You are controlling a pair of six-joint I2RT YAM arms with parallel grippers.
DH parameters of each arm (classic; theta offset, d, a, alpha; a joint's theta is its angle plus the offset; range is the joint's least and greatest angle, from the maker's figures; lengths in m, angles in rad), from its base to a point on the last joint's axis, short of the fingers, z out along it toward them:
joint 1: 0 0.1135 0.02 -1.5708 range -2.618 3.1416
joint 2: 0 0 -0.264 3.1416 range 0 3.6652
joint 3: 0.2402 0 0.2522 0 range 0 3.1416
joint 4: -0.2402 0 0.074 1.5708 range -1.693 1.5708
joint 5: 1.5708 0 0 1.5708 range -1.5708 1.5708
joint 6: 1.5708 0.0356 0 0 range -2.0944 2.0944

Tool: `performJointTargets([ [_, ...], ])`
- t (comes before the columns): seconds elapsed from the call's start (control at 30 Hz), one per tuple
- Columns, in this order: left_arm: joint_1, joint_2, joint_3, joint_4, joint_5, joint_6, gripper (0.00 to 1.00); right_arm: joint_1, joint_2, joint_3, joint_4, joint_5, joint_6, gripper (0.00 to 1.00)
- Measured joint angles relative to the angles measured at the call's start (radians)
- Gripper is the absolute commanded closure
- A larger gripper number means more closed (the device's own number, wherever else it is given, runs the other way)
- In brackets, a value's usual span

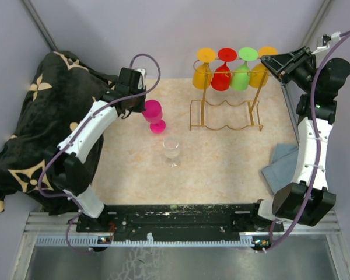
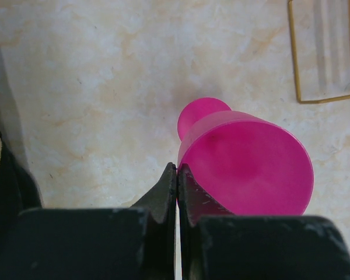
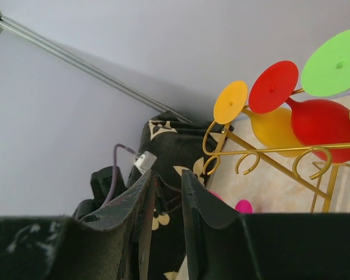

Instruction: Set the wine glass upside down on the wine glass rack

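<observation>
A pink wine glass [image 1: 153,111] is held upright above the table left of the gold wire wine glass rack [image 1: 224,115]. My left gripper [image 2: 178,167] is shut on the near rim of its bowl [image 2: 245,166], one finger outside the wall and one over the pink inside. A clear wine glass [image 1: 171,149] stands nearer the table's middle. Orange, red, green and yellow glasses [image 1: 230,73] hang upside down from the rack's top rails. My right gripper [image 3: 166,172] hovers open and holds nothing at the rack's right upper end, looking along the rails [image 3: 262,153].
A black blanket with cream flower shapes [image 1: 35,116] is heaped at the left, beside the left arm. A grey-blue cloth [image 1: 280,166] lies at the right edge near the right arm. Grey walls close in the back and sides.
</observation>
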State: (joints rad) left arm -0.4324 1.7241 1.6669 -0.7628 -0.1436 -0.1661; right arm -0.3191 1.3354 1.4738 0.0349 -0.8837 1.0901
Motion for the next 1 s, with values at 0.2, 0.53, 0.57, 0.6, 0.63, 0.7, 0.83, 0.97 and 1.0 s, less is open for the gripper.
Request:
performJointTargets([
  [0.2, 0.000, -0.130, -0.057, 0.087, -0.022, -0.039, 1.00, 0.020, 0.000, 0.001, 0.003, 0.000, -0.001, 0.74],
  [0.53, 0.000, -0.296, -0.069, 0.180, -0.046, -0.133, 1.00, 0.095, -0.061, -0.097, 0.024, 0.000, -0.024, 0.74],
  [0.57, 0.000, -0.317, -0.069, 0.192, -0.051, -0.145, 1.00, 0.097, -0.069, -0.102, 0.026, 0.000, -0.024, 0.74],
  [0.6, 0.000, -0.343, -0.072, 0.212, -0.057, -0.154, 1.00, 0.101, -0.076, -0.106, 0.029, -0.001, -0.025, 0.74],
  [0.63, 0.000, -0.367, -0.077, 0.234, -0.060, -0.162, 1.00, 0.101, -0.081, -0.106, 0.031, 0.000, -0.024, 0.74],
  [0.7, 0.000, -0.422, -0.107, 0.301, -0.066, -0.179, 1.00, 0.103, -0.090, -0.106, 0.044, -0.001, -0.023, 0.74],
  [0.83, 0.000, -0.531, -0.191, 0.442, -0.068, -0.210, 1.00, 0.116, -0.100, -0.106, 0.068, -0.005, -0.020, 0.74],
  [0.97, 0.000, -0.552, -0.205, 0.560, -0.029, -0.243, 1.00, 0.133, -0.100, -0.106, 0.105, -0.017, -0.005, 0.74],
  [1.0, 0.000, -0.551, -0.207, 0.589, -0.008, -0.256, 1.00, 0.137, -0.100, -0.106, 0.123, -0.024, 0.004, 0.74],
])
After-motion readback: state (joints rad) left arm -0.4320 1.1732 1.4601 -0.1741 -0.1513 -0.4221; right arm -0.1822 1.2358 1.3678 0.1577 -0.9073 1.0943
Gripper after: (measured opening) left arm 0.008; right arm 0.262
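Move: The left hand already holds the pink wine glass by its rim, just clear of the table; the rack's top is about 30 cm to its right, 2 cm back and 21 cm up. The rack's leftmost yellow glass hangs some 20 cm right, 2 cm ahead, 15 cm up; the clear glass stands 10 cm right, 12 cm back, 13 cm below. From the right hand, the pink glass is about 34 cm left, 1 cm ahead, 33 cm below. Left hand lifts the still-pinched pink glass some 26 cm, tipping upward; open right hand moves left and back. ##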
